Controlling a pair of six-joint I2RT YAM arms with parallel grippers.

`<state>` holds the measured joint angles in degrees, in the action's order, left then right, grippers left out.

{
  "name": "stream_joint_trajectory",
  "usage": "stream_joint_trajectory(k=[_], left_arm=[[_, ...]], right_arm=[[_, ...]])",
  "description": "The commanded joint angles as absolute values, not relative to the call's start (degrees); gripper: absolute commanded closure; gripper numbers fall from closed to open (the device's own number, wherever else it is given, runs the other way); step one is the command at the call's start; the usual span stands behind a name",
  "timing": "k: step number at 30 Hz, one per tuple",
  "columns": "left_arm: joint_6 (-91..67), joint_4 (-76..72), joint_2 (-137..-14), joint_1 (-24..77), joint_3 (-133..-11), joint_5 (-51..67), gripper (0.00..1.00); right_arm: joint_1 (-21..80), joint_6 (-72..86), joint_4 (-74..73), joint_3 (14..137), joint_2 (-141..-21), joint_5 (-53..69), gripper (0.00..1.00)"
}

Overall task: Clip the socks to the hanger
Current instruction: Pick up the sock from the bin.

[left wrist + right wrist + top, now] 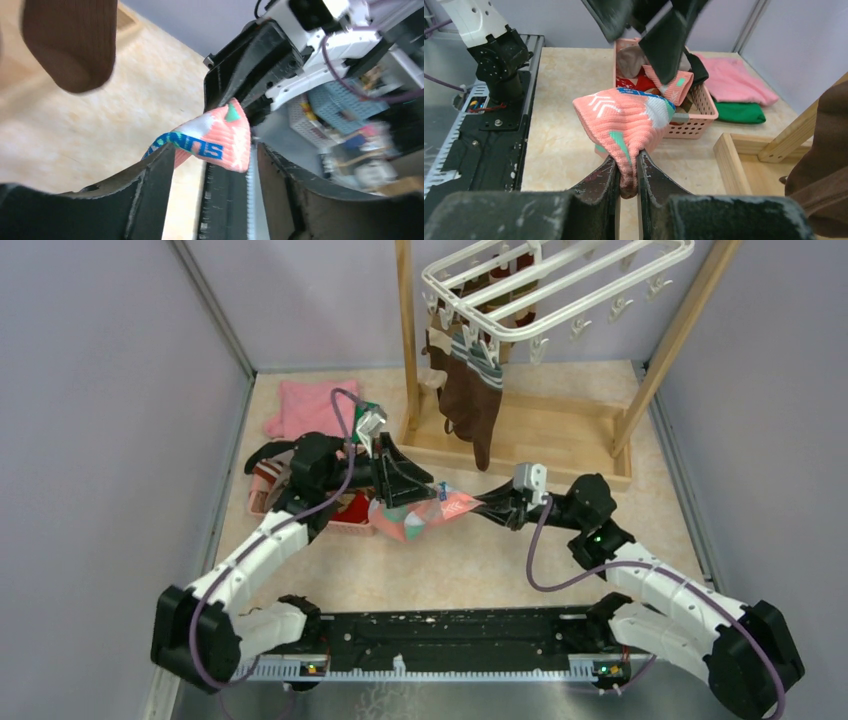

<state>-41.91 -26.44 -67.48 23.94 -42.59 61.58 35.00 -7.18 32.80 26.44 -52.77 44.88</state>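
Note:
A pink sock with teal patches (425,512) hangs loose above the table from my right gripper alone. My right gripper (626,172) is shut on one end of the pink sock (624,117). My left gripper (215,155) stands open around the other end, where the pink sock (225,140) lies between the parted fingers and rests against the left one. The white hanger (560,280) hangs at the back right on a wooden frame. Brown and striped socks (470,400) dangle from its clips. One brown sock (70,40) shows in the left wrist view.
A pink basket (300,505) with more socks stands under the left arm; its wall (694,125) lies just behind the held sock. A folded pink cloth (310,405) and a green cloth (365,410) lie at the back left. The wooden frame's base (540,435) runs behind the grippers.

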Motion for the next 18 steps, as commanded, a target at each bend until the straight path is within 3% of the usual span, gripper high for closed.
stream_joint_trajectory(k=[1,6,14,18], left_arm=[[-18.54,-20.48,-54.99,23.83,-40.77,54.53,0.28],[-9.48,-41.49,-43.99,27.07,-26.25,53.16,0.07],[20.25,-39.26,-45.47,40.06,-20.84,39.49,0.05],[26.26,-43.41,-48.49,41.78,-20.88,37.49,0.05]], right_arm=[[31.96,-0.80,34.04,29.64,-52.28,49.68,1.00],[30.41,3.75,33.45,32.06,-54.31,54.63,1.00],[29.66,5.74,31.28,34.57,-55.40,59.38,1.00],[29.71,7.37,31.93,35.34,-57.82,62.51,1.00]])
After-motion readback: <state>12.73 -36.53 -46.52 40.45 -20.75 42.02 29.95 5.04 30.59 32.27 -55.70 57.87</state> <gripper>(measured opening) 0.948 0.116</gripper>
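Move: The pink sock's cuff, already pinched in the right fingertips, lies about 4 cm right and 2 cm back of the left hand, roughly level with it. The right gripper is some 8 cm to the left hand's right and 3 cm back, while the brown sock hangs about 14 cm ahead and 7 cm right at similar height. From the right hand the pink cuff is about 5 cm to the left, straight beside it. Swing the left gripper clear of the pink sock: lift it about 3 cm while easing left, draw it back some 5 cm, then bring it down and right again to just below its starting height. Meanwhile open its fingers nearly full and roll it about 60 degrees clockwise, seen looking along the fingers. Keep the right pinch on the cuff, rising about 2 cm and drifting slightly back. ##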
